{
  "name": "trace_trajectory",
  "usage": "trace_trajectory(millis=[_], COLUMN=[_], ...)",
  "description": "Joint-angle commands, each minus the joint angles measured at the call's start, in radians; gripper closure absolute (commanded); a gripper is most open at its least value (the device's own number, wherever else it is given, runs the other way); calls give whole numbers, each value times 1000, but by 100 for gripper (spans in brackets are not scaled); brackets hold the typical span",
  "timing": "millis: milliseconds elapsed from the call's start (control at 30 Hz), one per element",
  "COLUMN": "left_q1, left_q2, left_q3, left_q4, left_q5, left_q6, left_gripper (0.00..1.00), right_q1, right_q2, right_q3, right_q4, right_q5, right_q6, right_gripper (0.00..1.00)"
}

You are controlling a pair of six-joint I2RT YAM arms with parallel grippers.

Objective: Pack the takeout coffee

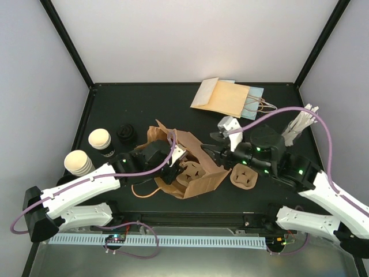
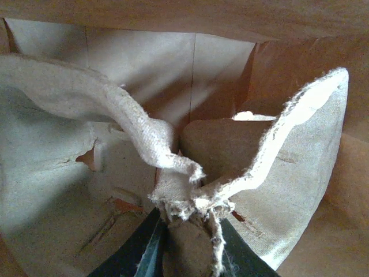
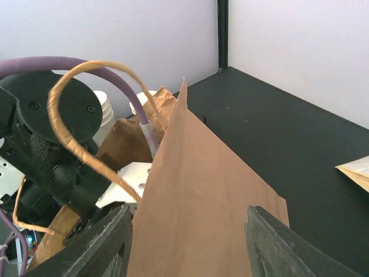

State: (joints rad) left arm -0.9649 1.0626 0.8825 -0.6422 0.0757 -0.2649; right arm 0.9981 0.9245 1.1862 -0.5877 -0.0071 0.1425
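Note:
Two stacks of takeout coffee cups, cream-white with black sleeves, stand at the left: one (image 1: 99, 138) farther back, one (image 1: 78, 162) nearer. A brown paper bag (image 1: 203, 173) lies on its side mid-table, its mouth towards the left. My left gripper (image 1: 179, 164) reaches into it. In the left wrist view this gripper (image 2: 187, 234) is shut on the torn edge of the pulp cup carrier (image 2: 277, 190), inside the bag. My right gripper (image 1: 209, 144) stands open at the bag's far side. Its jaws (image 3: 190, 242) straddle the bag's upper wall (image 3: 202, 196) without pinching it.
Black lids (image 1: 125, 133) sit right of the farther cups. A second pulp carrier (image 1: 243, 176) lies right of the bag. Flat paper bags (image 1: 226, 97) lie at the back, and white sticks (image 1: 302, 124) at the right. A loose bag handle (image 3: 81, 144) loops past the left arm.

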Motion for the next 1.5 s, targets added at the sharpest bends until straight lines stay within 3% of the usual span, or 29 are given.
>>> trace_trajectory(millis=[0,100,333,467,600,833,1100,1467], left_q1=[-11,-11,-15,-23,-37,-66,-79,-81], left_q2=[-1,-2,-4,-7,-12,-24,-1,75], left_q3=[-5,-5,-10,-10,-13,-28,-55,-32], left_q4=[12,13,15,14,10,16,73,105], left_q5=[-6,-4,-1,-8,-22,-43,-54,-110], left_q6=[-13,-15,-22,-30,-40,-54,-71,-71], left_gripper=[83,83,83,83,83,83,83,83], right_q1=[-8,-91,-444,-553,-561,-549,-520,-467], right_q2=[-75,-62,126,302,451,706,849,906], right_q3=[-52,-57,-24,-40,-39,-3,21,47], right_q4=[-32,-74,-183,-200,-185,-164,-131,-115], right_q5=[68,83,-102,-156,-137,-301,-440,-487], right_q6=[59,110,211,235,205,75,11,-4], right_gripper=[44,44,45,55,66,90,91,89])
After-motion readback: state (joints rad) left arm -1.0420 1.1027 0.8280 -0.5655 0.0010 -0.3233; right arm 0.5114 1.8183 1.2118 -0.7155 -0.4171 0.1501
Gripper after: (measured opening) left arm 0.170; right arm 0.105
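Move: The paper bag's middle is about 8 cm left of the right hand, 3 cm ahead and some 21 cm below; the foot of its far wall lies about 12 cm ahead, roughly in line sideways, 31 cm down. The loose cup carrier lies 7 cm ahead, 15 cm right and 32 cm below. The left hand, gripping the other carrier inside the bag, has the bag's middle some 3 cm ahead and 3 cm below, level sideways. Sweeping out to its right by about 10 cm and forward around the bag, the empty right hand plunges some 31 cm to table height, fingertips tipping steeply down and closing almost shut on nothing. Low down it comes back left about 8 cm until the fingers seem to bear on the bag's far wall. The left hand keeps its pinch on the carrier, easing down about 2 cm. ##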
